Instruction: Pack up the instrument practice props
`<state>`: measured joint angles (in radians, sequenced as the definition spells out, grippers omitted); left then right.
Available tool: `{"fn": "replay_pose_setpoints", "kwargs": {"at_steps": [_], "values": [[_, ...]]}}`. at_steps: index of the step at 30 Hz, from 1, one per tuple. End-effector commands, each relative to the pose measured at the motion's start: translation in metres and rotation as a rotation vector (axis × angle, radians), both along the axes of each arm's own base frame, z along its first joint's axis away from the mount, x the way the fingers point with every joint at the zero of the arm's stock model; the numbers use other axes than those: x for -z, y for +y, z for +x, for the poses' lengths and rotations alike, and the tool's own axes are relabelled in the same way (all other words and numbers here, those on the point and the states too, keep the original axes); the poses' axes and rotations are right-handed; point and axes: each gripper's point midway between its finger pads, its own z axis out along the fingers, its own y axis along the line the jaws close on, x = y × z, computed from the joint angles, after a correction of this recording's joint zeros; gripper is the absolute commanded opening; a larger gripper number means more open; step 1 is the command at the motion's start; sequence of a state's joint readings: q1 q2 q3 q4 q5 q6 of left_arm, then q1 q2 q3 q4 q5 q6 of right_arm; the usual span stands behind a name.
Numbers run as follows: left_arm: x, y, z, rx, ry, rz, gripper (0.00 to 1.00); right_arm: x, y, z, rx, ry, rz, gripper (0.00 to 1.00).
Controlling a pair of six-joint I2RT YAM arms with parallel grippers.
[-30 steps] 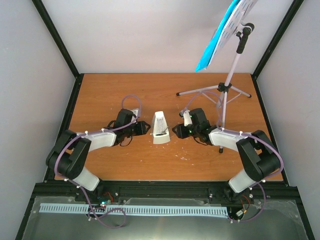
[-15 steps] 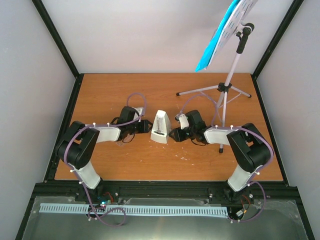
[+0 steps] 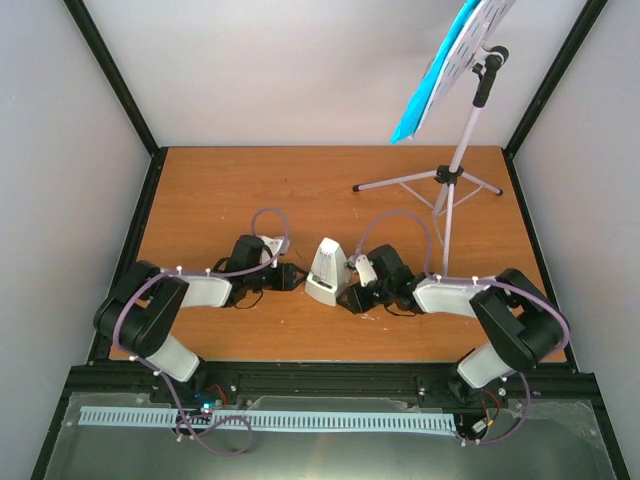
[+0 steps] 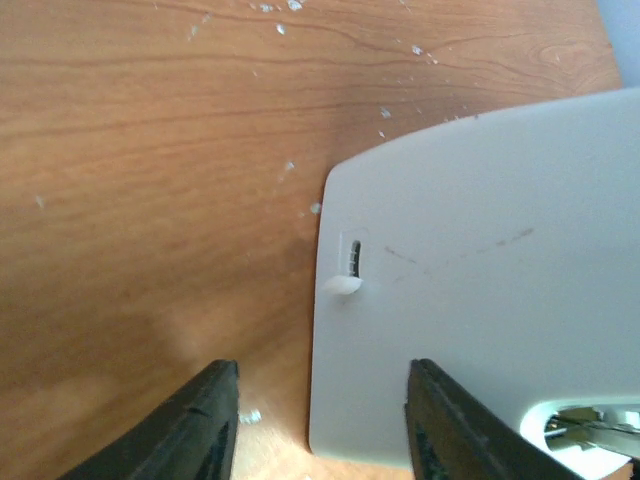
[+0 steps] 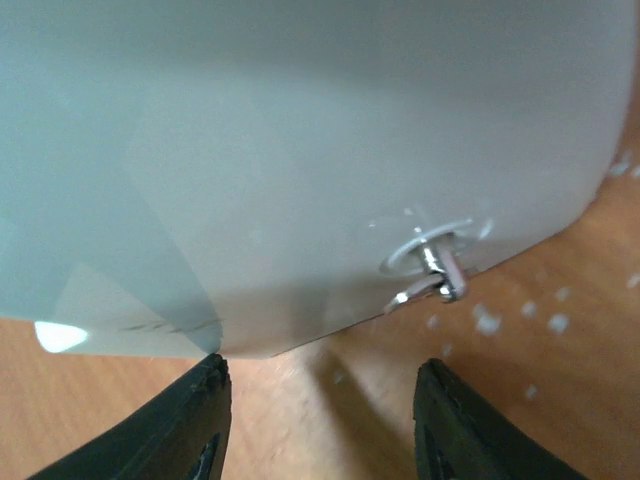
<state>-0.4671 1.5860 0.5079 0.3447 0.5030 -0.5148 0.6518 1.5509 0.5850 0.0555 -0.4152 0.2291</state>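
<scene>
The white pyramid-shaped metronome [image 3: 325, 272] stands on the wooden table between my two grippers. My left gripper [image 3: 290, 277] is close at its left, jaws open; in the left wrist view the metronome's lower corner [image 4: 480, 300] reaches between the black fingers [image 4: 205, 425]. My right gripper [image 3: 352, 290] is tight against its right side, open, and the metronome's wall with the metal winding key [image 5: 430, 265] fills that wrist view just ahead of the fingertips [image 5: 460, 425]. The white perforated music stand [image 3: 470, 50] holds blue sheet-music pages [image 3: 425, 95] at the back right.
The stand's thin tripod legs [image 3: 440, 185] spread over the back right of the table [image 3: 200, 190], one leg [image 3: 447, 235] reaching down close behind my right arm. Black frame posts [image 3: 110, 75] border the grey walls. White specks dot the wood.
The metronome sits slightly nearer the front edge than a second ago. Both grippers have come nearer with it and closed in on its sides, jaws a touch wider.
</scene>
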Motion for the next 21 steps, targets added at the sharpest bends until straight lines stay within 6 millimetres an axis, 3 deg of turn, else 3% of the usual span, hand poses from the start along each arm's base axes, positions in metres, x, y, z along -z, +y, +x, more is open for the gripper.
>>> {"fn": "replay_pose_setpoints", "kwargs": {"at_steps": [1, 5, 7, 10, 13, 18, 21], "values": [[-0.021, -0.011, -0.025, 0.058, 0.007, -0.043, 0.52, -0.020, 0.001, -0.006, 0.049, -0.045, 0.045, 0.54], [-0.054, 0.003, -0.015, -0.035, -0.060, -0.015, 0.66, -0.033, -0.021, -0.010, 0.123, -0.093, 0.018, 0.66], [-0.071, 0.011, -0.013, -0.079, -0.093, -0.003, 0.74, -0.044, -0.030, -0.014, 0.140, -0.124, 0.012, 0.79], [-0.108, 0.025, -0.005, -0.157, -0.160, 0.007, 0.88, -0.078, -0.035, -0.015, 0.138, -0.217, 0.064, 0.93], [-0.161, 0.031, -0.002, -0.168, -0.252, -0.046, 0.99, -0.120, -0.030, -0.020, 0.100, -0.310, 0.166, 0.99], [-0.260, 0.025, -0.006, -0.037, -0.408, -0.129, 0.99, -0.200, -0.009, -0.032, -0.033, -0.466, 0.385, 1.00], [-0.303, 0.033, 0.001, 0.016, -0.478, -0.155, 1.00, -0.230, -0.001, -0.026, -0.076, -0.574, 0.423, 1.00]]}}
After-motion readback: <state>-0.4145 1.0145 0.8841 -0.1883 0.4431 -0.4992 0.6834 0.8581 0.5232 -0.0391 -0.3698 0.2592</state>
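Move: The metronome stands between the two gripper tips. Its middle is about 5 cm to the left hand's right, 1 cm nearer the base and 5 cm above it. From the right hand it lies some 4 cm left, 3 cm farther out and 5 cm up. The music stand's nearest left-hand foot is roughly 23 cm ahead and 2 cm right of the right hand. The clear plastic piece lies about 9 cm left and 2 cm ahead of the left hand, mostly hidden by that gripper. Back together by barely 2 cm at first, then both hands sweep upward out of their low places at the metronome's sides, speeding up: the left climbs about 25 cm and ends a little farther left, the right some 18 cm, drifting back and slightly right. Both grippers spread from half open to fully wide and tip their fingers upward. ##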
